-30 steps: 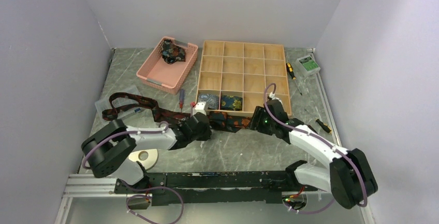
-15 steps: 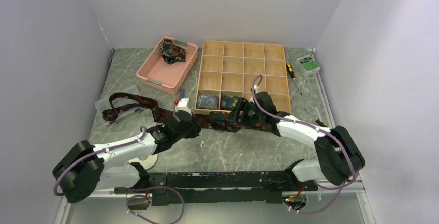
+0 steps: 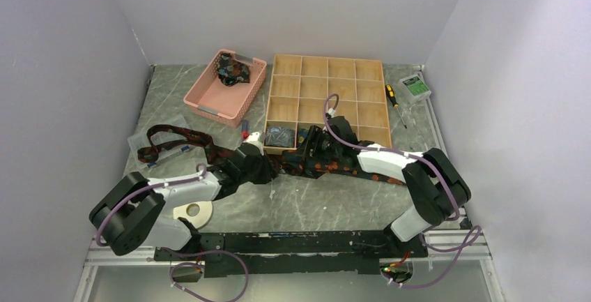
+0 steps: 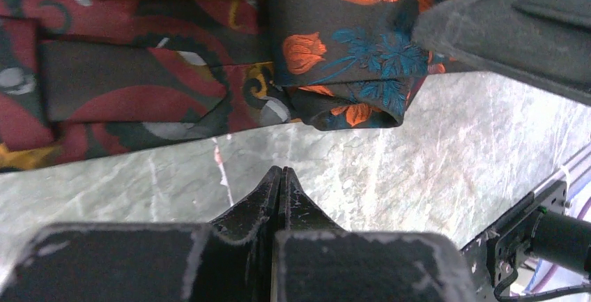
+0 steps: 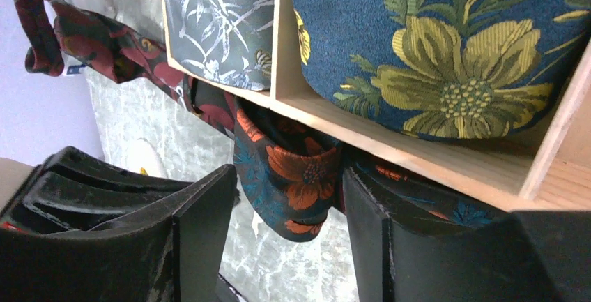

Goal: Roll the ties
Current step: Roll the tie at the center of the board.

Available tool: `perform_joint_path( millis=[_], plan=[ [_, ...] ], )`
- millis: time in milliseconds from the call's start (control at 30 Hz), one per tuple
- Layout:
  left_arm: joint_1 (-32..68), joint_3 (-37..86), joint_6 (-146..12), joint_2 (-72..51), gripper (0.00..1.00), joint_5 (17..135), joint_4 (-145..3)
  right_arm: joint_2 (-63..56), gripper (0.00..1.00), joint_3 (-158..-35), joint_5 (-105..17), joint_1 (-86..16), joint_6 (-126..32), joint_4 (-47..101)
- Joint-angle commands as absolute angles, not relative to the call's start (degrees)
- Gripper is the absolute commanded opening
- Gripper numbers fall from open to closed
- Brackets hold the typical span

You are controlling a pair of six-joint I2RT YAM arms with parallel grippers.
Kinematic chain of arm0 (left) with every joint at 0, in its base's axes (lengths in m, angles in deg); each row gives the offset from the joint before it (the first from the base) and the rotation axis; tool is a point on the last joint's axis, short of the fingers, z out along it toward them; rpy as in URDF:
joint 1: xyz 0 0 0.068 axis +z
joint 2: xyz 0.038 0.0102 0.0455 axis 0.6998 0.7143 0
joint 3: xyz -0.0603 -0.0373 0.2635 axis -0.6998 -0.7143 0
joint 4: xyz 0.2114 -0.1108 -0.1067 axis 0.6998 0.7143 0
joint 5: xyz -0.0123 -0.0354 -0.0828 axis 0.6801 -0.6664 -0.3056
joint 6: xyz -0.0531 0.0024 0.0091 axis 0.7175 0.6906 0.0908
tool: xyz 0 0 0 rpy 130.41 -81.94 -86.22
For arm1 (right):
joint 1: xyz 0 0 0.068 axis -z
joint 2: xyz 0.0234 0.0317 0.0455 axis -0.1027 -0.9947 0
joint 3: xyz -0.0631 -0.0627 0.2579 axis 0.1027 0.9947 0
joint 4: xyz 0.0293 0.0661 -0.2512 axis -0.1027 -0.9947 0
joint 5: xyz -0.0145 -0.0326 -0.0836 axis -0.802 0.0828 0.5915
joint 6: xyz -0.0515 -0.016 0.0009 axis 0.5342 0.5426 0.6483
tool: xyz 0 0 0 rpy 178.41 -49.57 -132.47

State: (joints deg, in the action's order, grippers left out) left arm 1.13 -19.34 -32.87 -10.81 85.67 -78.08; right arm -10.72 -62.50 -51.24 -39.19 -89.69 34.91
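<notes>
A dark tie (image 3: 339, 167) with orange and blue flowers lies along the front of the wooden box (image 3: 370, 116). Its left end is a loose roll (image 4: 348, 58). My right gripper (image 5: 282, 229) stands open astride that roll (image 5: 296, 176), one finger on each side and a gap on the left. Just left of the roll, my left gripper (image 4: 281, 174) is shut and empty over bare table. A maroon tie (image 3: 178, 138) stretches away to the left, and its pointed end (image 4: 132, 89) lies beside the roll. From above, my right gripper (image 3: 311, 146) and left gripper (image 3: 263, 167) sit close together.
Two rolled ties fill front compartments of the box: a blue one with yellow flowers (image 5: 446, 51) and a grey leafy one (image 5: 216, 23). A pink basket (image 3: 209, 100) holds another tie (image 3: 232, 72). A white tape ring (image 3: 194, 210), screwdrivers (image 3: 392, 96) and a green device (image 3: 415, 87) lie around.
My right arm has swung left along the box front and now has its open fingers around the tie's rolled end. The left gripper drew back left, then returned a little.
</notes>
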Motion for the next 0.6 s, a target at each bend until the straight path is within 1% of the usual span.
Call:
perform_joint_path(
  millis=[0,67,200,300,567],
  plan=[
    [1.36,-17.08,-34.88,-6.67,0.04,78.45,-85.03,-11.98,0.6,-66.1,-49.01,-39.07,-89.84,35.12],
    [1.36,-16.59,-34.57,-4.34,0.03,76.99,-86.37,-13.06,0.56,-66.6,-49.49,-39.03,-90.11,35.42],
    [1.36,-15.87,-33.98,-0.92,0.03,74.55,-89.22,-14.53,0.45,-67.46,-51.17,-39.03,-91.16,35.61],
    [1.35,-15.53,-33.51,1.41,0.03,74.37,-91.12,-14.63,0.4,-67.24,-52.11,-39.03,-92.07,35.27],
    [1.39,-13.73,-32.25,7.21,0.03,77.84,-93.3,-13.67,0.36,-64.68,-54.06,-39.03,-94.74,35.89]
  ],
)
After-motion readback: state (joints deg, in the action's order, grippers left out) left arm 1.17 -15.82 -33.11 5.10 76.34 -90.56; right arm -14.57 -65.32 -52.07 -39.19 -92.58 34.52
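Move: The rolled part of the tie lies about 7 cm to the right of the left hand, 3 cm ahead and 3 cm lower. It is already between the right hand's open fingers, roughly 2 cm left of, 2 cm back from and 2 cm below the hand point. In the box beyond, the blue tie is 6 cm ahead of the right hand and 2 cm right, the grey tie 6 cm ahead and 7 cm left. A stretch of red tie runs 5 cm ahead of the left hand, straight on. The right hand pinches the rolled part of the tie, closing its fingers by roughly a quarter of their range from either side while easing barely a centimetre forward, left and down. Meanwhile the left hand, fingers kept shut, goes about 4 cm right and 3 cm down towards the roll's near left edge, turning slightly clockwise and bringing its tips up against it. ##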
